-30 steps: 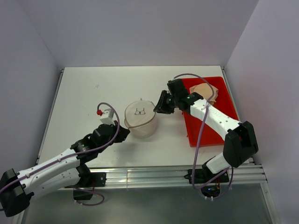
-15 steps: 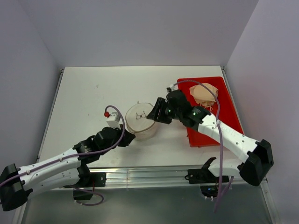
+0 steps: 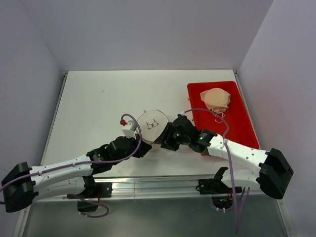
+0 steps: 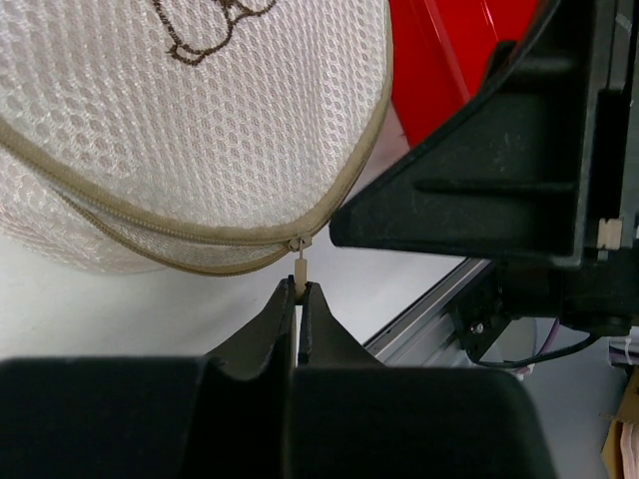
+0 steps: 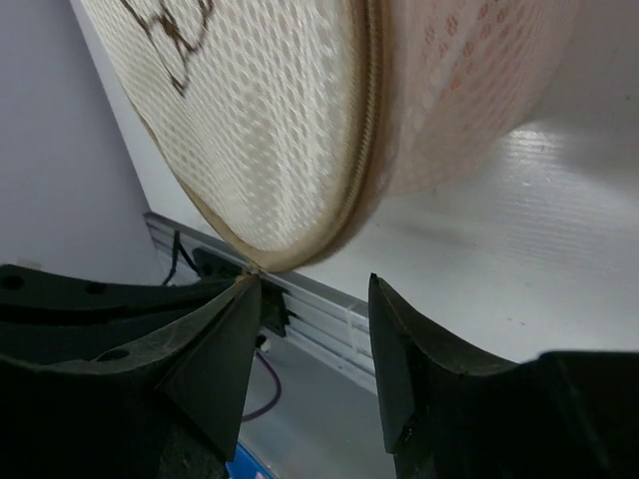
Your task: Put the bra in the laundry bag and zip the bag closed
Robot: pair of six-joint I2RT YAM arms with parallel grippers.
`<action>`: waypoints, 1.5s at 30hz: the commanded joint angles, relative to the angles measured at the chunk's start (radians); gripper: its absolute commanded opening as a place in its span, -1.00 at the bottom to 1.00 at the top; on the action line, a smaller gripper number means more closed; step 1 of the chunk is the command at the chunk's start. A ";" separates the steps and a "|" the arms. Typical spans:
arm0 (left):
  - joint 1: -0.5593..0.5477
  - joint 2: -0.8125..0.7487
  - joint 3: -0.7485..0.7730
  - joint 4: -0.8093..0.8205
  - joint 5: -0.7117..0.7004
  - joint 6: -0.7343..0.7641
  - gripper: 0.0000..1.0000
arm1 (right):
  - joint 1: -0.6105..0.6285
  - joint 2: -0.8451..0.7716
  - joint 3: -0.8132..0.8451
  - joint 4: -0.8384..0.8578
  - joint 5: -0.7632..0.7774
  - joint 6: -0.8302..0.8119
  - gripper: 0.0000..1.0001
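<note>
The laundry bag [image 3: 151,124] is a white round mesh drum with a small black spectacles mark, tipped up on the table's middle. Pale pink fabric of the bra [image 5: 469,100] shows through its mesh side wall. My left gripper [image 3: 144,146] [image 4: 301,287] is at the bag's near rim, shut on the small zipper pull [image 4: 300,267] that hangs from the beige zip line. My right gripper [image 3: 163,140] [image 5: 315,289] is open just right of it, under the bag's lower rim [image 5: 300,249], with nothing between its fingers.
A red tray [image 3: 232,123] lies at the right with a darker tan-peach bra [image 3: 216,98] in its far end. The aluminium rail of the table's near edge [image 3: 163,183] runs close behind both grippers. Both arms meet at the bag.
My right arm swung from the tray side round to the bag's near rim and its jaws opened wider. The left gripper travelled right along the rim, still shut, and the bag tipped up.
</note>
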 commanded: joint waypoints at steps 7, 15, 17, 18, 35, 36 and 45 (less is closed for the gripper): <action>-0.042 0.026 0.033 0.070 0.009 0.012 -1.00 | 0.004 -0.024 -0.038 0.137 0.059 0.101 0.07; -0.048 0.027 0.047 0.041 -0.001 0.024 -1.00 | 0.004 0.018 -0.030 0.154 0.060 0.100 -0.48; -0.048 0.031 0.050 0.009 -0.025 0.016 -1.00 | 0.002 0.016 -0.024 0.134 0.072 0.092 -0.68; -0.048 0.029 0.049 -0.005 -0.034 0.010 -1.00 | -0.004 0.013 -0.021 0.126 0.079 0.078 -0.75; 0.257 -0.130 -0.036 -0.253 -0.088 -0.053 -0.99 | -0.251 0.078 0.160 -0.038 -0.047 -0.357 -1.00; 0.275 -0.140 -0.034 -0.259 -0.082 -0.053 -1.00 | -0.278 0.103 0.175 -0.034 -0.079 -0.406 -1.00; 0.317 -0.308 0.064 -0.403 -0.156 -0.019 -1.00 | -0.299 0.393 0.621 -0.156 -0.187 -0.641 -1.00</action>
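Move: My left hand already holds the zipper pull of the laundry bag. The open stretch of zip lies about 6 cm ahead and 5 cm left of it, and the bag's middle about 6 cm ahead, 1 cm right and 4 cm lower. For my open right hand, the zipped rim is just 1 to 2 cm ahead and 1 cm left, with the zipper slider 1 cm ahead and 2 cm left. The red tray's middle sits some 30 cm right of this hand, 10 cm ahead and 10 cm lower. I ease my right hand a centimetre or two forward and left, shut its fingers on the rim beside the slider, then carry that rim about 11 cm forward, rising some 5 cm. My left hand keeps its pinch on the pull, backs off slightly, then draws it some 10 cm left and 6 cm forward round the bag's near left side, turning about 20 degrees counter-clockwise and lifting at the end. ##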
